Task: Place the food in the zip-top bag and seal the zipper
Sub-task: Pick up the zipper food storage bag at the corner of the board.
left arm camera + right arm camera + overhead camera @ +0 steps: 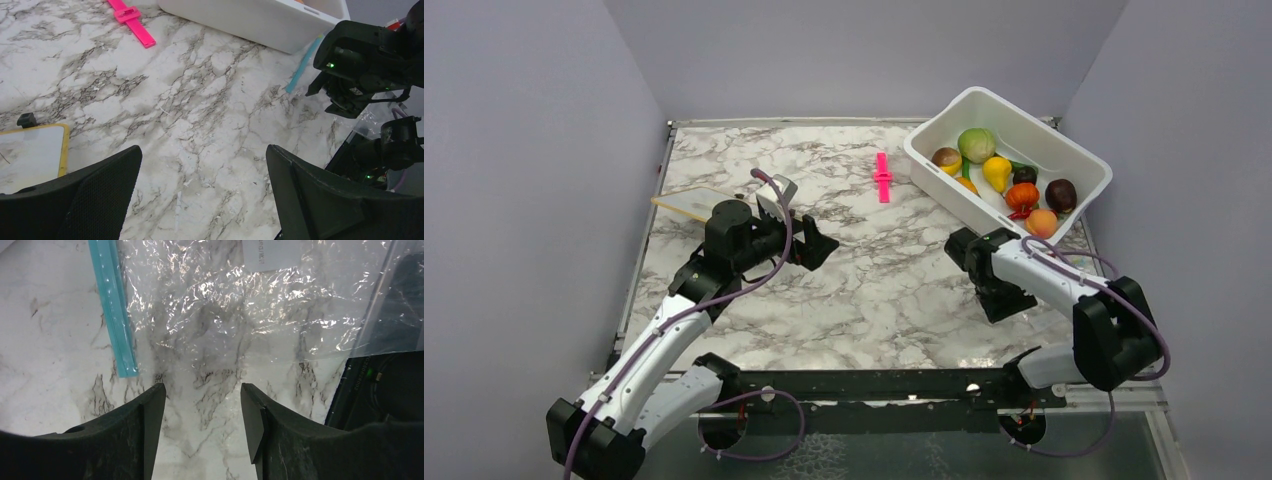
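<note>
The food (996, 172) lies in a white tub (954, 200): a green ball (976, 144), plus yellow, orange, red and dark brown pieces. The zip-top bag (225, 305) lies flat and empty on the marble beside the tub, under my right arm. Its light blue zipper (112, 305) runs along its left edge in the right wrist view and also shows as the zipper (302, 65) in the left wrist view. My right gripper (201, 390) points down just short of the bag's near edge, open with nothing in it. My left gripper (819, 245) hangs wide open over bare marble mid-table.
A bright pink clip (882, 177) lies left of the tub. A flat yellowish board (686, 203) rests at the table's left edge behind my left arm. Grey walls close in the table on three sides.
</note>
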Robot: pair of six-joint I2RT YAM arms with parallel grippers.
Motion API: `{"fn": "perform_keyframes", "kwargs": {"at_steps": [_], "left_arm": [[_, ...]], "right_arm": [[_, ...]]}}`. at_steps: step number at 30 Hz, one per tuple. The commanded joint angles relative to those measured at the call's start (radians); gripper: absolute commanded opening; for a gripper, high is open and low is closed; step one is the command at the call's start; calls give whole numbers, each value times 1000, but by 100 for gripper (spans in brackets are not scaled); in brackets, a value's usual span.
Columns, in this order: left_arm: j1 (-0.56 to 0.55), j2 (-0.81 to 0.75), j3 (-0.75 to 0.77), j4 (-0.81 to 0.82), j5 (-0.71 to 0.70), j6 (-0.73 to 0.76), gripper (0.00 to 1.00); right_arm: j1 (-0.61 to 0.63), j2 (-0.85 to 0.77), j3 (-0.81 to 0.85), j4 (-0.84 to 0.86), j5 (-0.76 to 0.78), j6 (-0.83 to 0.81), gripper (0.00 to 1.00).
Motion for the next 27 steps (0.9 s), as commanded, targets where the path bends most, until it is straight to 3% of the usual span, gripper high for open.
{"fn": "perform_keyframes", "kwargs": {"at_steps": [1,12,14,17,19,27], "left_arm": [[-5,-25,-15,27,31,13,100],[-7,-27,-18,25,24,16,100],[-7,-26,-17,26,24,17,100],[-7,-30,-18,26,26,21,100],[-7,-32,-19,26,24,23,100],[-7,-30,-21,26,25,29,100]], "right_arm": [[-28,64,-14,87,77,49,59],[-85,181,-60,233,63,25,59],[-86,207,-66,243,53,29,48],[-87,235,-62,219,46,63,15],[-87,239,-57,204,47,68,2],[-88,127,0,109,72,-18,1]]}}
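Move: Some 4 cm ahead of the right hand, 1 cm to its right and 4 cm lower lies the left zipper corner of the zip-top bag. The bag's middle is about 11 cm to the hand's right, 4 cm back and 5 cm below it. The white food bin is centred roughly 26 cm ahead, 3 cm right and level in height. From the left hand, the corner lies around 33 cm right, 5 cm back and 23 cm below. Sinking and reaching forward with its fingers a bit over half open, the right hand comes down about 4 cm onto the bag's left zipper corner, going some 3 cm forward and a little to the right. Near the table the fingers close fully, pinching the thin film beside the blue zipper end, while the wrist turns only slightly clockwise. ##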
